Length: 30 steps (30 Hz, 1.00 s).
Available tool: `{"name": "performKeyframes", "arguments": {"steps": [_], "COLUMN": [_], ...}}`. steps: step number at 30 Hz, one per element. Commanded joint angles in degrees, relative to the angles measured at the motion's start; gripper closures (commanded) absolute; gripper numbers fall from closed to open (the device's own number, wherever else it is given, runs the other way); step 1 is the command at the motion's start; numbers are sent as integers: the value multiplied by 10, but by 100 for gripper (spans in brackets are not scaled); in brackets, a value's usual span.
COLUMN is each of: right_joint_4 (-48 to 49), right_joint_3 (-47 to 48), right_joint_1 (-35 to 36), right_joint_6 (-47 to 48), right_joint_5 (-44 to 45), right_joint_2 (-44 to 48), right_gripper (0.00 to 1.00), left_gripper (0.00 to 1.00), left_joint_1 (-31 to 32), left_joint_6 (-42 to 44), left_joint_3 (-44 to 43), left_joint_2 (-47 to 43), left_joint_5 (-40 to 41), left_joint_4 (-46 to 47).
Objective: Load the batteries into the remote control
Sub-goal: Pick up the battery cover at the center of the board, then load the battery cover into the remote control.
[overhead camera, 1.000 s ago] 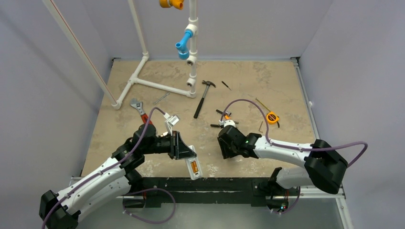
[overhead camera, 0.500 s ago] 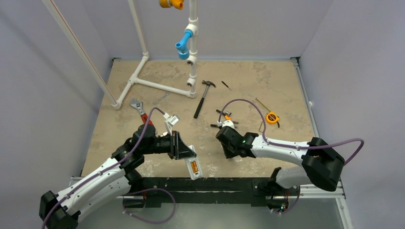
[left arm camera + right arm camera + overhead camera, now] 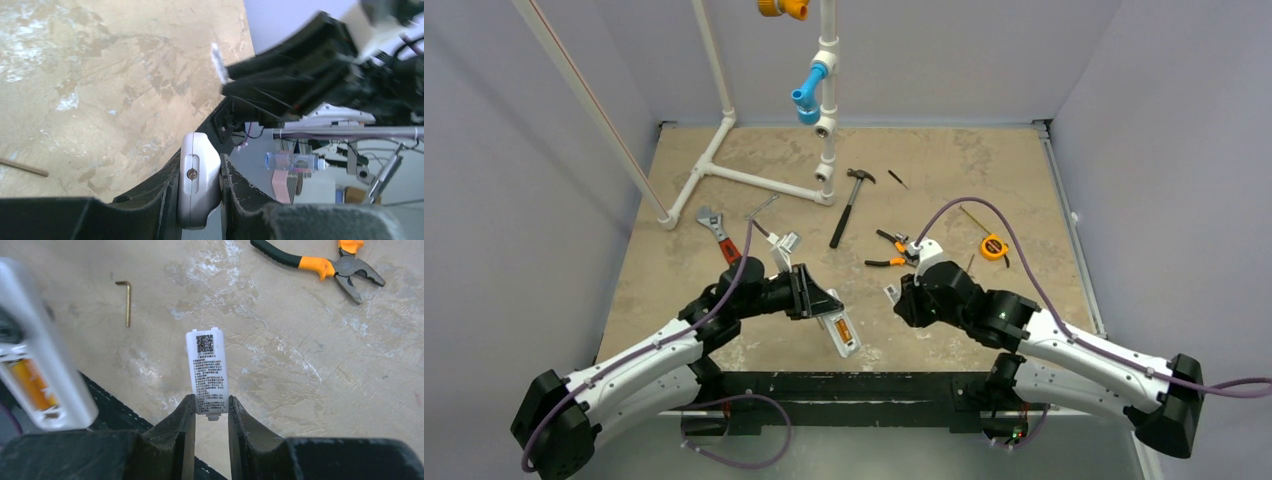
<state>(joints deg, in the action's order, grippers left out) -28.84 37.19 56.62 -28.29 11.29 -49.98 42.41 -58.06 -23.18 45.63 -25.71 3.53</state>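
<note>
My left gripper (image 3: 200, 165) is shut on one end of the white remote control (image 3: 837, 327), held above the table's near edge. The remote control's open back shows the orange batteries (image 3: 845, 329) seated in the recess; the right wrist view has the same batteries (image 3: 33, 385) inside the remote control (image 3: 42, 365) at its left edge. My right gripper (image 3: 210, 407) is shut on a small white battery cover (image 3: 207, 370) with a printed label, held over the table a short way right of the remote control. From above, the right gripper (image 3: 902, 298) faces the left gripper (image 3: 816, 302).
Orange-handled pliers (image 3: 892, 250), a hammer (image 3: 848, 207), a tape measure (image 3: 994, 246) and a red-handled wrench (image 3: 717, 231) lie on the table. A white pipe frame (image 3: 754, 178) stands at the back left. An Allen key (image 3: 126, 299) lies near the right gripper.
The right gripper closed on the cover and rose off the table with it. The left arm swung the remote slightly right, toward the right gripper.
</note>
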Motion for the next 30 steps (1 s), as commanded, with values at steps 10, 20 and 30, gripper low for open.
{"name": "performKeyframes", "arguments": {"steps": [10, 20, 30], "right_joint_4": [-36, -10, -3], "right_joint_3": [103, 144, 172], "right_joint_1": [36, 89, 103], "right_joint_6": [6, 6, 7], "right_joint_5": [-56, -51, -24], "right_joint_2": [-10, -89, -119], "right_gripper": [92, 91, 91], "left_gripper": [100, 100, 100], "left_joint_1": [1, 1, 1], "left_joint_6": [-106, -81, -79], "left_joint_3": [24, 24, 30], "left_joint_2": [91, 91, 87], "left_joint_5": [122, 108, 110], "left_joint_4": [201, 223, 222]}}
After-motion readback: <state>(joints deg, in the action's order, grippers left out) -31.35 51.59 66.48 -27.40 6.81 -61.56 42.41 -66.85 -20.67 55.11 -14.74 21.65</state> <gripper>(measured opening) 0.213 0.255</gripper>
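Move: The right hand already holds the battery cover; the open battery bay of the remote control lies about 12 cm to its left and 8 cm back, roughly level with it. The orange pliers lie on the board some 14 cm ahead, 4 cm left and 10 cm below; the hex key 22 cm left, hardly 1 cm ahead, equally low. From the left hand, gripping the remote, the cover is about 13 cm right, 2 cm ahead and 2 cm lower. Still pinching the battery cover by its near end, the right hand first rises about 4.5 cm, then sweeps some 7 cm left and 3 cm back over the open bay, turning about 15 degrees counter-clockwise. The left hand keeps its grip on the remote and brings it about 5 cm forward, dipping briefly and coming back up while it turns about as much the same way; then it holds still. ##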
